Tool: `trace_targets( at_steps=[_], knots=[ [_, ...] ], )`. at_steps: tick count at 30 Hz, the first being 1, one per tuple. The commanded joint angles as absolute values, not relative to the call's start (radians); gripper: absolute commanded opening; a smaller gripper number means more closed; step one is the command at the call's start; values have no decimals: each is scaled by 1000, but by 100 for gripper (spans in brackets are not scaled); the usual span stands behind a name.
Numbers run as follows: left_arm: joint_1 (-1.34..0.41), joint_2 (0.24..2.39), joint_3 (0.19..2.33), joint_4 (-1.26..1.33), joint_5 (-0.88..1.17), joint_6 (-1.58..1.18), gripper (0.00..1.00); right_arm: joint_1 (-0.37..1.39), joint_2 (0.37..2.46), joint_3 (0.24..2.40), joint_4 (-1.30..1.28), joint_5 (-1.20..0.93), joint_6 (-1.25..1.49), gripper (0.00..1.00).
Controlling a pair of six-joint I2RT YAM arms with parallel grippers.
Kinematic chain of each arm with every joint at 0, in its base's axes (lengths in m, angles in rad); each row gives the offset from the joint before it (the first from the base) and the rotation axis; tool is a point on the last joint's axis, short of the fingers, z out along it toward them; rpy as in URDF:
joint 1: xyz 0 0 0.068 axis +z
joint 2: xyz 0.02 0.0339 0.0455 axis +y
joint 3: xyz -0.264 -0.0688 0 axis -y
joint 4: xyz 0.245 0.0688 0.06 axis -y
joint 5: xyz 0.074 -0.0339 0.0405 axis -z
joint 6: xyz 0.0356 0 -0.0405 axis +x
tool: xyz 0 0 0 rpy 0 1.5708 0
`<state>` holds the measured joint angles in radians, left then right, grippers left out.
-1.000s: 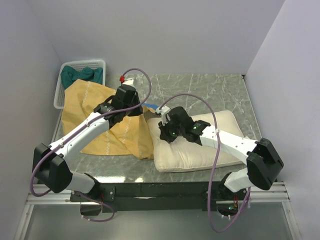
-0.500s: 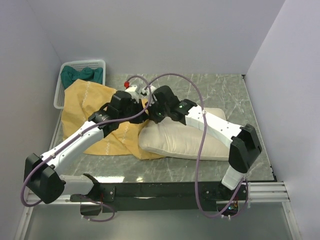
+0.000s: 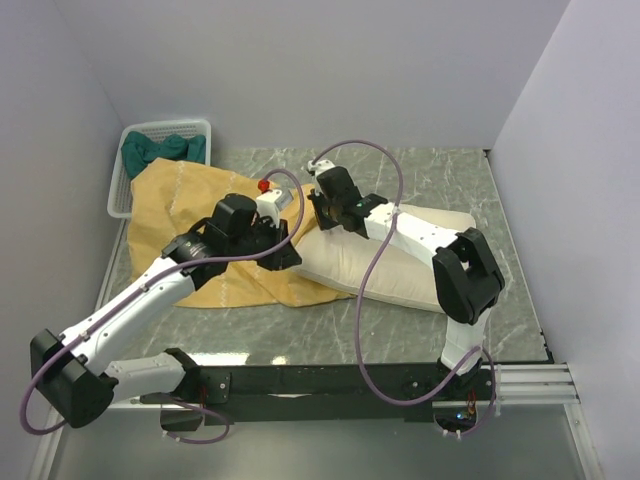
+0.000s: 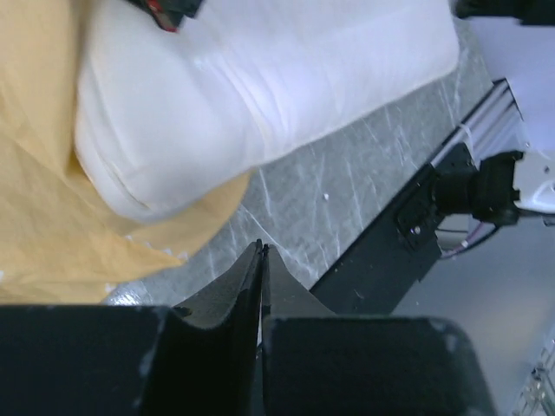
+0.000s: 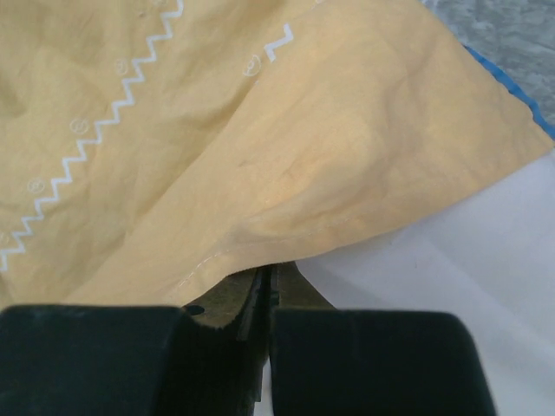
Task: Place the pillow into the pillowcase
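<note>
The pillowcase (image 3: 175, 215) lies crumpled at the left of the table, mustard-yellow side showing, with a white zigzag print (image 5: 95, 139). The cream pillow (image 3: 400, 265) lies slanted beside it, its left end resting on the yellow fabric (image 4: 52, 199). My right gripper (image 3: 316, 208) is shut at the pillow's upper left corner. Its tips (image 5: 270, 269) are tucked under the pillowcase hem (image 5: 286, 230), with white pillow (image 5: 451, 269) just to the right. My left gripper (image 3: 285, 252) hovers by the pillow's near left end. It (image 4: 261, 249) is shut with nothing between the fingers.
A white basket (image 3: 125, 170) holding green cloth (image 3: 160, 148) stands at the back left corner. Walls close in the left, back and right sides. The black front rail (image 3: 350, 380) runs along the near edge. Purple cables (image 3: 385, 240) loop over the pillow.
The right gripper has dragged the pillow's left end back, up to the pillowcase. The left arm swung toward the near side, its gripper still above the yellow fabric.
</note>
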<state>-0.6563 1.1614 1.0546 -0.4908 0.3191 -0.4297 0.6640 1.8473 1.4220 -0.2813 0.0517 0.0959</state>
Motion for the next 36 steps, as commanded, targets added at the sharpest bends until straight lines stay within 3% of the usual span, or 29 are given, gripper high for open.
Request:
trace_targets(
  at_steps=[1,3,4,6,7,10,17,28,36],
  knots=[
    [-657,1098,1065,-532,394,-394,9,660,1818,1404,-132,173,163,0],
    [-657,1095,1062,-540,323,-402,14,652,1832,1414,-136,99,167,0],
    [-657,1109,1065,-548,258,-413,29,646,1833,1411,-132,69,167,0],
    [-657,1137,1065,-563,72,-463,39,643,1827,1384,-103,3,160,0],
    [-657,1170,1059,-558,28,-481,53,643,1816,1373,-92,5,163,0],
    [-657,1231,1013,-473,-64,-560,58,641,1813,1358,-83,5,170,0],
    [-657,1396,980,-342,-201,-646,59,640,1813,1351,-89,-40,167,0],
    [-657,1594,1097,-279,-411,-661,58,606,1801,1339,-78,-100,178,0],
    [-655,1491,1042,-150,-338,-626,57,597,1805,1333,-86,-140,163,0]
  ],
)
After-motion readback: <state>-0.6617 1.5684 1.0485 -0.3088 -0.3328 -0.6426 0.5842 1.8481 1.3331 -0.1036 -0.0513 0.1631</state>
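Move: From the left gripper, the pillowcase's mouth edge by the pillow's left end lies about 13 cm ahead, 3 cm to the left and 15 cm below; the pillow's middle is some 8 cm ahead and 17 cm to the right, about as low. The pillowcase's middle is roughly 14 cm ahead and 22 cm to the left, 20 cm down. From the right gripper, which is shut on the pillow under the hem, that mouth edge is about 4 cm back, 5 cm left and 4 cm lower. Open the nearly shut left gripper to a bit over half, then bring it down about 13 cm and forward some 12 cm, drifting slightly left, turning it about 35 degrees counter-clockwise and rolling its left side up, until the parted fingertips come close on either side of the pillowcase's mouth edge. Keep the right gripper shut on the pillow under the hem, easing it about 2 cm forward. ##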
